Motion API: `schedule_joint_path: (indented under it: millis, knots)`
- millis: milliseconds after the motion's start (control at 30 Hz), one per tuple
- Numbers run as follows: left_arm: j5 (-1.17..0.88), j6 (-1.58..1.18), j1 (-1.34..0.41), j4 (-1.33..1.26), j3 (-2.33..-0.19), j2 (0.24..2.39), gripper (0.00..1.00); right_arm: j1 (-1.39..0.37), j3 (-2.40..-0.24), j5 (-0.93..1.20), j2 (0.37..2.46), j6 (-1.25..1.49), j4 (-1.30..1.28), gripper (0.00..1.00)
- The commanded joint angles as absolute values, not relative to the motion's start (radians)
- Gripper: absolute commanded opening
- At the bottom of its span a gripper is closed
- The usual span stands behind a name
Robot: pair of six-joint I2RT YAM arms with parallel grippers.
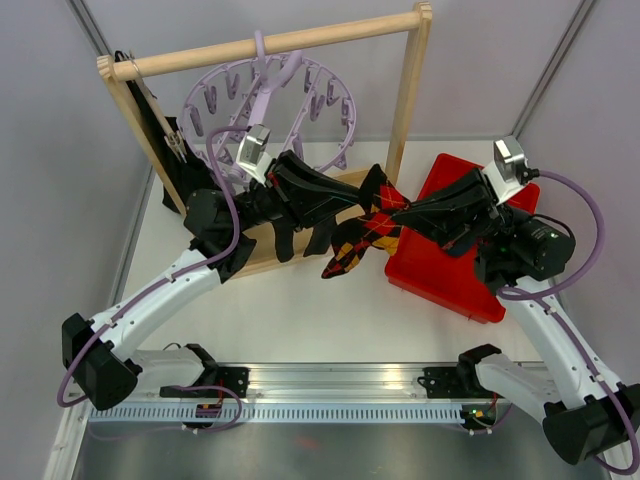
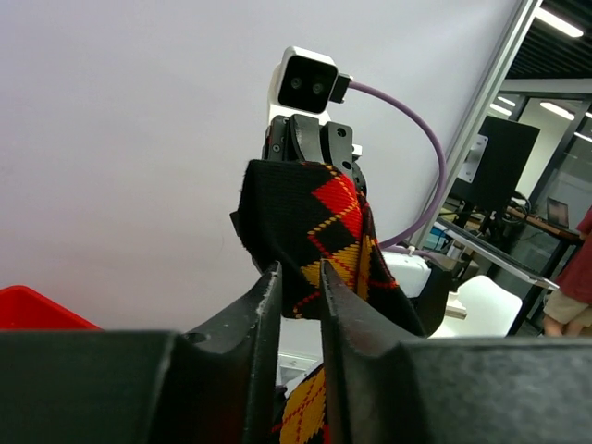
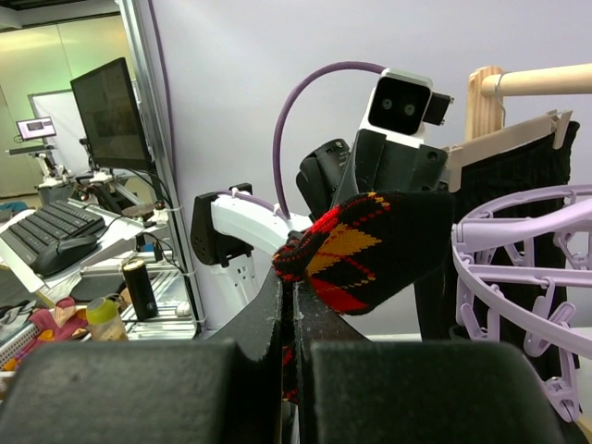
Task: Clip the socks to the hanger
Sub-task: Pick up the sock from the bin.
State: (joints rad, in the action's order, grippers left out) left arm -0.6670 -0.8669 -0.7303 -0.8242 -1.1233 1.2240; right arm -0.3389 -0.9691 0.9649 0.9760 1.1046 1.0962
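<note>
An argyle sock (image 1: 365, 230) in black, red and yellow hangs in the air between my two grippers, in front of the wooden frame. My right gripper (image 1: 400, 215) is shut on one end of it; in the right wrist view the jaws (image 3: 294, 277) pinch the bunched fabric and the sock (image 3: 388, 240) sticks out beyond them. My left gripper (image 1: 352, 198) meets the sock from the left. Its jaws (image 2: 301, 268) stand a narrow gap apart, with the sock's (image 2: 314, 213) fabric between them. The lilac hanger (image 1: 215, 100) hangs from the rail behind my left arm, its clips dangling.
The wooden rail frame (image 1: 300, 40) stands at the back, with a black garment (image 1: 160, 140) on its left side. Dark fabric pieces (image 1: 290, 240) hang below my left gripper. A red bin (image 1: 450, 270) sits on the table under my right arm.
</note>
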Motion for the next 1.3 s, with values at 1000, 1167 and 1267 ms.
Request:
schedule_joint_path:
  millis: [1000, 1167, 1267]
  knots:
    - [-0.560, -0.631, -0.729, -0.505, -1.163, 1.065, 0.02, -0.365, -1.020, 0.907, 0.862, 0.664, 0.543, 0.00]
    - [-0.537, -0.612, -0.729, -0.454, -1.167, 1.060, 0.02, -0.377, -1.022, 0.919, 0.861, 0.643, 0.520, 0.05]
    - [-0.535, -0.607, -0.729, -0.430, -1.183, 1.068, 0.02, -0.383, -1.020, 0.904, 0.854, 0.608, 0.463, 0.00]
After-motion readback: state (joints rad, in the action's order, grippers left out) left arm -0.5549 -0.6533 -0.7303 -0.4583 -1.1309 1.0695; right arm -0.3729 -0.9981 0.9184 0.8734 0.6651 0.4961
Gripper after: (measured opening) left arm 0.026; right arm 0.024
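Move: Just off the left fingertips, the middle of the argyle sock lies about 2 cm right, 4 cm back and 3 cm below the left hand. The right hand already holds this sock, its middle roughly 5 cm left, 1 cm back and 3 cm below that hand. From the left hand, the hanger's middle is some 14 cm left, 13 cm ahead and about level; the two hanging black socks are roughly 9 cm left, 2 cm ahead and 12 cm lower. Shutting its half-open fingers on the upper edge of the argyle sock, the left hand then draws about 2.5 cm left, slightly back and up, before easing forward and down. The right hand keeps its pinch while going about 3 cm forward and 3.5 cm down; both hands' fingertips swing forward and dip some 10 degrees. ##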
